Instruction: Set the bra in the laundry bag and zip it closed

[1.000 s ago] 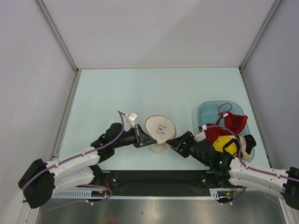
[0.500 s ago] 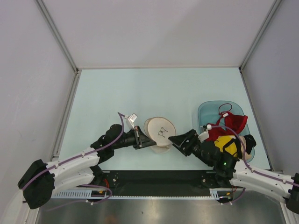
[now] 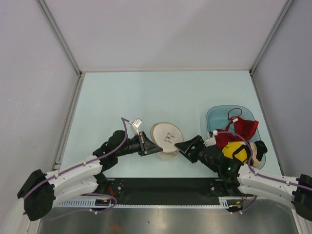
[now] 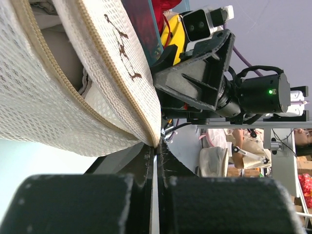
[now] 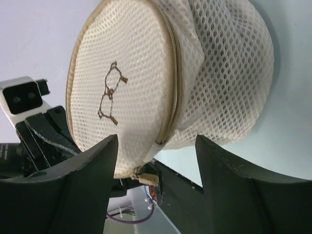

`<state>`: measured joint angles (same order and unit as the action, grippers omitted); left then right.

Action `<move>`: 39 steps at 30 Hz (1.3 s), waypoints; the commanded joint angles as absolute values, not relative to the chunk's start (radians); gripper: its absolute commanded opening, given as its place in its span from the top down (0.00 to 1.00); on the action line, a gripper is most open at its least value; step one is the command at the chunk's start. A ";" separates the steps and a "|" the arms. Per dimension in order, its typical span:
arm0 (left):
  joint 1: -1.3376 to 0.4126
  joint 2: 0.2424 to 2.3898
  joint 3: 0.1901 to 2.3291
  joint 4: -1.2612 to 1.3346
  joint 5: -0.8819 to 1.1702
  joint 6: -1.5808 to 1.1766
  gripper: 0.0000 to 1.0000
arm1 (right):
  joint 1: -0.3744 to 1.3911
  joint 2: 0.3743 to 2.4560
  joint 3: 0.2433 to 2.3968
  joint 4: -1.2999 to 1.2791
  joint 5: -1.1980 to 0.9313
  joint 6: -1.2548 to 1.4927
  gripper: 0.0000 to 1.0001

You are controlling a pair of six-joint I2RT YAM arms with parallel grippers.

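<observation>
The laundry bag (image 3: 166,138), round cream mesh with a dark logo, lies between my arms. Its upper half is tilted up. My left gripper (image 3: 155,148) is shut on the bag's zip rim (image 4: 155,139). In the left wrist view, grey-brown fabric of the bra (image 4: 61,51) shows inside the gap between the two halves of the laundry bag (image 4: 58,112). My right gripper (image 3: 178,145) is open at the bag's right side. Seen from the right wrist, the right gripper (image 5: 156,140) straddles the lower edge of the laundry bag (image 5: 146,73) without touching it. A cream zip pull (image 5: 146,178) hangs there.
A translucent teal basket (image 3: 215,116) stands at the right, holding a red bra (image 3: 242,128) and a yellow-and-black garment (image 3: 235,150). Enclosure walls ring the table (image 3: 146,97). A black strip (image 3: 161,186) runs along the near edge.
The right gripper rose a little beside the bag and settled back. The left gripper kept its hold on the rim, and the bag barely shifted.
</observation>
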<state>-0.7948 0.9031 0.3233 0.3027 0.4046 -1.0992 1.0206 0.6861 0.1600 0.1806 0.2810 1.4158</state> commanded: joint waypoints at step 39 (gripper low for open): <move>-1.376 1.233 0.911 -0.503 -0.551 -1.130 0.37 | 1.143 0.854 0.488 -0.167 0.568 1.838 0.93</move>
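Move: The near right stretch of the laundry bag's zip rim stands between the right hand's open fingers, about 2 cm farther out and 2 cm to the left of its hand point, roughly 1 cm higher. The embroidered lid's middle is some 4 cm ahead, 4 cm left and 3 cm up; the mesh body hangs about 2 cm ahead, 4 cm left and 5 cm below. The left hand still pinches the rim's near end, with the tan tab right at its fingertips. The bag's rim is passed over: the right hand edges forward and left onto the zip rim, shuts its fingers on it and rises about 4 cm, then holds, sinking a little and tilting its tips down. The left lets go, draws off some 3 cm left with a dip, swings back towards its base, then right under the lid's near edge, fingers open and tips rolling down about 35 degrees, ending around the tan tab. ##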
